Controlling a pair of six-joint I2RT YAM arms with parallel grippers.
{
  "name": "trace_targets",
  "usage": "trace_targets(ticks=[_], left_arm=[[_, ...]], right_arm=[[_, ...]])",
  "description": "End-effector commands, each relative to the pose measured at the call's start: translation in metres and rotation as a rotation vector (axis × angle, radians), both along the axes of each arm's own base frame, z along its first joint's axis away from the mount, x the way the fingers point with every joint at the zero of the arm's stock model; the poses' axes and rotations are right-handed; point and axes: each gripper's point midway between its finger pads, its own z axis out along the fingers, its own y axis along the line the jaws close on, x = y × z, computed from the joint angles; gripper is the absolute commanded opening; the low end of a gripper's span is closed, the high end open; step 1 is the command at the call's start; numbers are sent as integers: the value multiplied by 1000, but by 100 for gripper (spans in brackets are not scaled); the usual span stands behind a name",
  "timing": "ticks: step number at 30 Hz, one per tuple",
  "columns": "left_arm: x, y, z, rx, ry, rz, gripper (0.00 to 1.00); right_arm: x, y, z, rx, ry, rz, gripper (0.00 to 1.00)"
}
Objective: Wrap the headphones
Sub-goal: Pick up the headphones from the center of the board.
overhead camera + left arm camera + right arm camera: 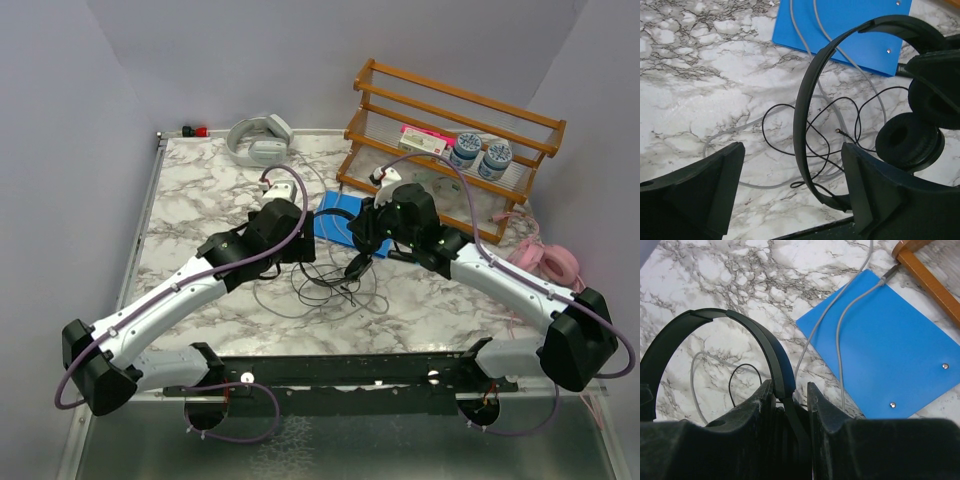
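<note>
The small black headphones (805, 100) hang well above the marble, and my right gripper (789, 387) is shut on their headband (670, 335) near one end. One ear cup (907, 142) hangs beside it. Their thin black cable (815, 125) lies in loose loops on the table below. My left gripper (792, 185) stands wide open around the lower part of the headband, which runs close to the right finger (875, 190). From above, both grippers (308, 248) (362, 248) meet mid-table. The grey-white headphones (255, 140) lie at the back and the pink headphones (545, 262) at the right edge.
A blue pad (335, 215) lies flat behind the grippers, with the grey cable (850, 315) running over it and curling onto the marble (725, 132). A wooden rack (450, 140) holding small jars and a box stands at the back right.
</note>
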Motion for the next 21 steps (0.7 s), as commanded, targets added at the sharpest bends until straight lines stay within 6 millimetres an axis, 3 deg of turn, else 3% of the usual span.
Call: trace_targets(ticks=[1,9,11,12,13,14,17,21], left_arm=[[18,-5,0,-17,-31,80,80],[32,-15,-20,52,11,93,59],[34,-16,-23,63,15,93,42],[35,-16,-23,71,12,92,30],[37,-15,-21,81,3,91,9],[38,-12,-20,98,-4,101,0],[44,3,-10,164,-37,143,0],[54,20,1,168,-47,184,0]], right_arm=[[8,5,16,47,-42,-18,8],[7,5,20,62,-59,-17,9],[6,6,21,64,-63,-9,10],[6,6,21,65,-64,-7,13],[6,6,22,70,-65,-7,16],[5,7,24,90,-54,-13,22],[-1,7,35,132,-56,-10,63],[-13,5,54,176,-124,34,91]])
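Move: Just past the open left fingers, the near stretch of the headphones' headband lies about 2 cm ahead, 1 cm to the right and 4 cm below; the blue board's middle is roughly 12 cm ahead, 10 cm right and 15 cm down. The right hand already grips the headband's other side by an earcup; from it the stretch the left goes for lies some 12 cm left, 1 cm back and 2 cm lower, the board about 9 cm ahead, 2 cm left, 15 cm down. Reaching forward and down by about 4 cm, the left hand straddles the headband and shuts its fingers to pinch it, then lifts a little over 1 cm while still edging forward. The right keeps its grip nearly still until the left has closed, then opens wide, lets go beside the earcup and rises about 2 cm. ##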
